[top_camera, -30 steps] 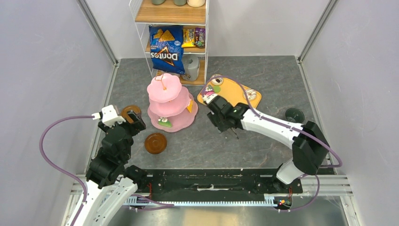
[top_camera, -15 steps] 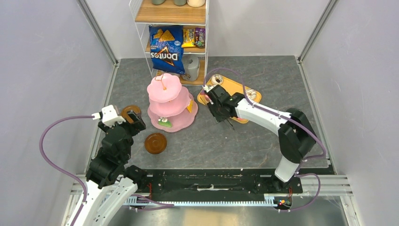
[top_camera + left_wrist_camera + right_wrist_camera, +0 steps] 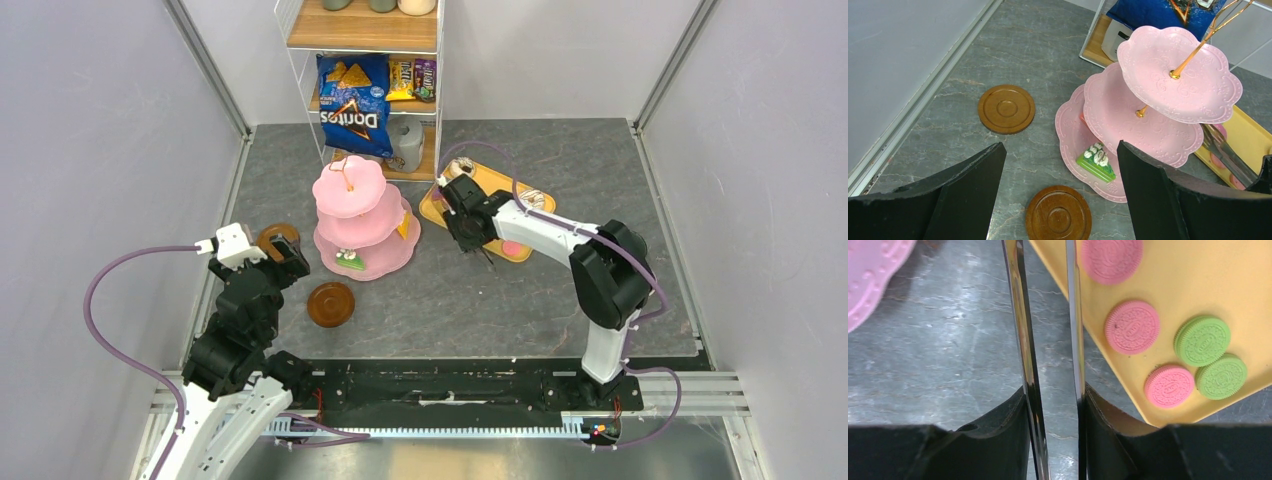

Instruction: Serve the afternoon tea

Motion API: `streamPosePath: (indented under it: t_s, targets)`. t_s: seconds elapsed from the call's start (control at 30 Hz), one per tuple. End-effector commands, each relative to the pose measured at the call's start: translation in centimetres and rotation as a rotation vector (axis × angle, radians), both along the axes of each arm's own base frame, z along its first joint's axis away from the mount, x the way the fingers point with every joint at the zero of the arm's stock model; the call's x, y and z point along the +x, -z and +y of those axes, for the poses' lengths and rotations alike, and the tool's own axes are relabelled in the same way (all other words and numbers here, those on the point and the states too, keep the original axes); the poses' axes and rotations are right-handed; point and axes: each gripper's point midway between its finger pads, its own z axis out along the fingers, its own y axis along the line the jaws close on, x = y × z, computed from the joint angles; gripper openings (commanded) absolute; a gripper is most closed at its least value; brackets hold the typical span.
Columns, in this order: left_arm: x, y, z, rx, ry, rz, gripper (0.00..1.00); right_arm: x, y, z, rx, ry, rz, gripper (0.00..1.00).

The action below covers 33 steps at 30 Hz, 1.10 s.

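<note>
The pink three-tier stand (image 3: 360,215) holds a green cake slice (image 3: 351,260) and a yellow slice (image 3: 403,228) on its bottom tier. Two brown saucers (image 3: 330,304) (image 3: 277,238) lie on the floor left of it. My left gripper (image 3: 285,258) hovers open and empty above them. My right gripper (image 3: 1053,400) is shut on metal tongs (image 3: 1020,315), whose blades reach along the near edge of a yellow tray (image 3: 1198,280). Pink macarons (image 3: 1132,327) and green macarons (image 3: 1202,340) lie on that tray. No mug shows.
A wire shelf (image 3: 300,90) with a blue Doritos bag (image 3: 352,105) stands behind the stand. Donuts (image 3: 533,198) lie at the tray's far side. The right arm's elbow (image 3: 605,265) sits right of the tray. Grey walls close both sides.
The right gripper with the tongs has moved farther back to the yellow tray's near edge, and its elbow has swung inward. The left arm has not moved.
</note>
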Motion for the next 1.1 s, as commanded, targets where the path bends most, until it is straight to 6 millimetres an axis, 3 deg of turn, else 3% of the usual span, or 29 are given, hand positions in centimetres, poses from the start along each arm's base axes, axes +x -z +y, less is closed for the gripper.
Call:
streamPosePath:
  t_s: [0.0, 0.27, 0.37, 0.73, 1.07]
  targets:
    - [0.4, -0.5, 0.0, -0.023, -0.013, -0.025, 0.90, 0.6, -0.9, -2.8, -0.007, 0.098, -0.040, 0.44]
    - [0.4, -0.5, -0.1, -0.022, -0.012, -0.024, 0.90, 0.3, -1.6, -8.7, -0.089, 0.244, -0.058, 0.46]
    - [0.4, -0.5, -0.1, -0.024, -0.010, -0.024, 0.90, 0.4, -2.3, -9.4, -0.097, 0.264, -0.068, 0.46]
    - [0.4, -0.5, -0.1, -0.025, -0.010, -0.026, 0.90, 2.4, -6.6, -2.9, 0.155, 0.135, -0.111, 0.45]
    - [0.4, -0.6, -0.1, -0.026, -0.011, -0.029, 0.90, 5.0, -6.5, 3.6, 0.276, 0.075, -0.093, 0.44]
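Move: The right hand grips the tongs low over the tray's near edge. The pink donut lies about 8 cm ahead of it, 6 cm to its left and some 6 cm below. The purple cake slice is about 12 cm ahead and 7 cm left, the nearest pink macaron 5 cm ahead and 2 cm left, and the white striped donut 9 cm ahead and 11 cm right. From the idle left hand, the pink donut is roughly 20 cm ahead, 30 cm right and 25 cm below. Rightward first, low over the tray: the right hand sweeps about 9 cm, dipping slightly and yawing some 15 degrees clockwise, so the held tongs push the pink donut along towards the striped donut. It then swings back left by as much, rising to 5 cm or so above its start and edging forward at the end, its left side tilting up, the grip on the tongs unchanged. ##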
